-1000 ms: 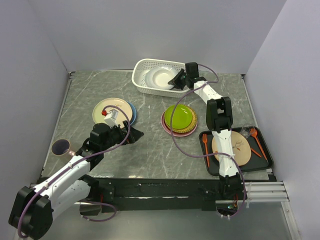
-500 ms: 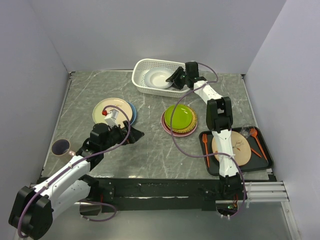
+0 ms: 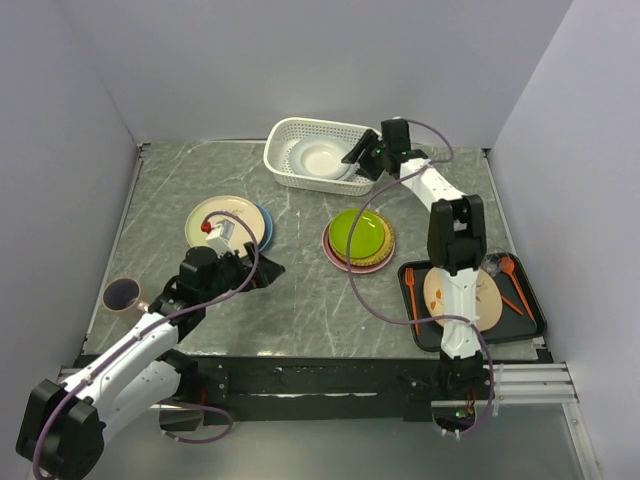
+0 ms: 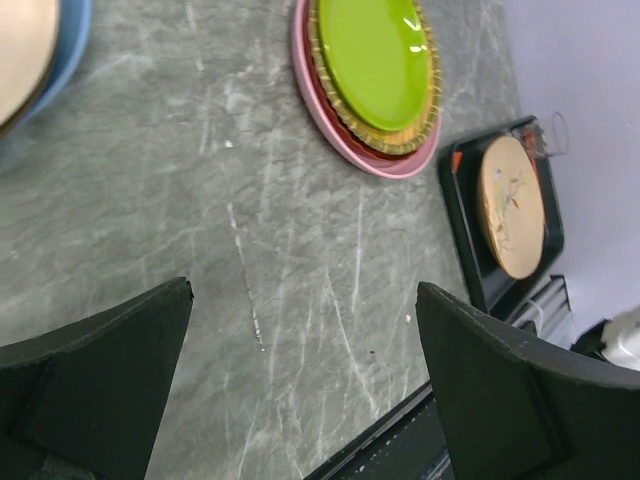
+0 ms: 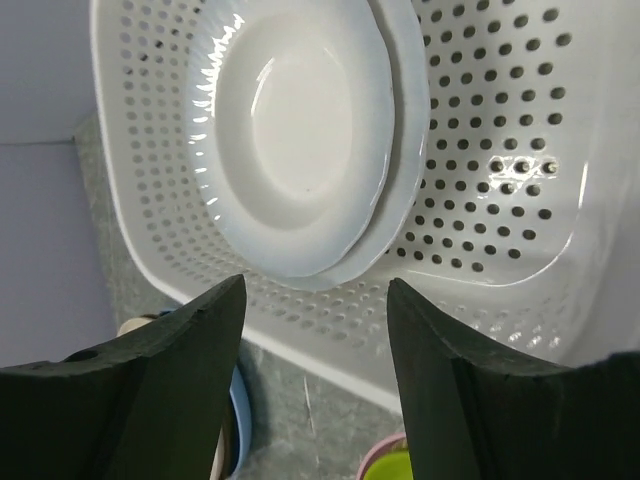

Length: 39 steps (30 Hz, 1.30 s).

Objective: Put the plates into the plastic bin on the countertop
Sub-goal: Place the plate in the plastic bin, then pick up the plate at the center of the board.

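The white plastic bin [image 3: 290, 135] stands at the back of the countertop [image 3: 300, 300] with two white plates [image 5: 300, 120] lying stacked inside it. My right gripper [image 3: 362, 158] hovers at the bin's near right edge, open and holding nothing; in the right wrist view the right gripper [image 5: 315, 340] frames the bin wall [image 5: 500, 180]. A lime green plate [image 3: 358, 234] tops a stack at the centre, over a straw and a pink one. A cream plate [image 3: 222, 220] lies on a blue plate [image 3: 264, 228] at the left. My left gripper [image 3: 262, 268] is open above bare countertop.
A black tray [image 3: 530, 320] at the right holds a brown plate [image 3: 462, 297] and orange cutlery. A dark mug [image 3: 123, 294] sits at the left edge. The left wrist view shows the lime green plate [image 4: 375, 60] and the tray [image 4: 470, 260] ahead of my left gripper [image 4: 305, 330].
My right gripper has opened and drawn back to the right from the bin, leaving the white plate lying flat inside. The left arm has barely moved.
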Each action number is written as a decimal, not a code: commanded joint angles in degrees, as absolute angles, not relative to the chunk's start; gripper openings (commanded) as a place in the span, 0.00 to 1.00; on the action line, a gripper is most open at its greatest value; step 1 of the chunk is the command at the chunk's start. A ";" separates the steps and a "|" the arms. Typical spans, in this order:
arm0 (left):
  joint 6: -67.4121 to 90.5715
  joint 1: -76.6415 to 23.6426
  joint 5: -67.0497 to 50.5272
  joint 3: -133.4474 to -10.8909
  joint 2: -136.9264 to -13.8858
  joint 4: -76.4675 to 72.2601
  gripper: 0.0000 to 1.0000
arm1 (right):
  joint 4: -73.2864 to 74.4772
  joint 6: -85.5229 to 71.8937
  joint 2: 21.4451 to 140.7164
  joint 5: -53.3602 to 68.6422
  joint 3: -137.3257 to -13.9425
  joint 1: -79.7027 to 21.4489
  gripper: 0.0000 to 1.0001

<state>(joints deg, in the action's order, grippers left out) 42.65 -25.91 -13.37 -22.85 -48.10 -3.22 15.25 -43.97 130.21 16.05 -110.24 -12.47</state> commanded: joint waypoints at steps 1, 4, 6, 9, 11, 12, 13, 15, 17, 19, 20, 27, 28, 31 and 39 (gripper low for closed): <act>42.10 -25.84 -8.89 -25.49 -45.44 -0.44 0.99 | 12.84 -41.93 123.40 14.94 -108.20 -10.90 0.66; 42.10 -25.84 -7.65 -26.10 -45.18 1.48 0.99 | 11.17 -41.49 120.42 15.73 -105.48 -10.81 0.67; 42.19 -25.84 -6.77 -26.63 -45.61 2.28 0.99 | 10.64 -41.40 118.22 16.17 -104.33 -10.81 0.67; 42.19 -25.84 -6.68 -26.72 -45.97 1.59 0.99 | 10.63 -40.35 115.85 16.70 -103.01 -10.81 0.67; 42.19 -25.84 -6.77 -27.07 -46.84 1.14 0.99 | 10.98 -39.47 114.01 17.31 -101.78 -10.81 0.67; 41.93 -25.84 -6.77 -27.16 -47.37 0.97 0.99 | 11.16 -39.11 113.12 17.40 -101.17 -10.81 0.67; 41.84 -25.84 -6.85 -27.33 -47.98 0.71 0.99 | 10.55 -39.02 112.16 17.58 -99.16 -10.81 0.67; 41.49 -25.84 -6.16 -28.12 -50.00 0.62 0.99 | 9.85 -38.59 109.17 18.28 -95.73 -10.81 0.67; 41.83 -25.84 -5.28 -28.56 -51.15 0.79 0.99 | 8.79 -38.15 106.19 19.33 -93.26 -10.81 0.67; 42.36 -25.84 -4.40 -28.56 -50.72 0.70 0.99 | 8.35 -37.53 104.34 20.83 -89.92 -11.07 0.67; 42.62 -25.84 -4.05 -28.74 -50.54 0.96 0.99 | 7.91 -37.18 102.32 21.00 -88.52 -11.51 0.67; 40.52 -25.75 -0.18 -31.29 -49.31 6.76 0.99 | 2.82 -37.53 94.93 21.97 -75.96 -15.11 0.67; 40.43 -25.75 -0.18 -31.38 -48.35 7.20 0.99 | 1.77 -37.62 93.96 22.06 -74.98 -15.55 0.67; 40.43 -25.58 -0.18 -31.29 -46.24 8.96 0.99 | 0.18 -38.32 92.73 22.59 -71.55 -17.49 0.67; 41.57 -23.82 3.51 -31.46 -45.18 12.13 0.99 | -3.60 -39.20 91.50 23.64 -64.70 -21.35 0.66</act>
<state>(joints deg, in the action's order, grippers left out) 41.56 -24.97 1.17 -29.26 -45.63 10.37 1.26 -38.81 94.80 22.55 -66.54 -20.18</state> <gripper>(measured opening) 0.993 0.665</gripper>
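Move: The green plate on top of the pie stack lies about 17 cm back from my open right hand, 2 cm to its right and 7 cm lower. The white plates in the bin are some 8 cm ahead, 9 cm left and 6 cm below. From my left hand, the beige plate is about 16 cm ahead, 12 cm left and 9 cm below; the green plate is 13 cm ahead, 23 cm right and 8 cm below. My right hand, already free of the white plates, rises some 7 cm, edging right. Then I draw it back about 18 cm out over the bin's near rim, towards the green plate, swinging left and sinking a little at the end as it turns some 15 degrees counter-clockwise, fingers still open. Meanwhile my open left hand drifts 4–5 cm left towards the beige plate, also turning counter-clockwise. ##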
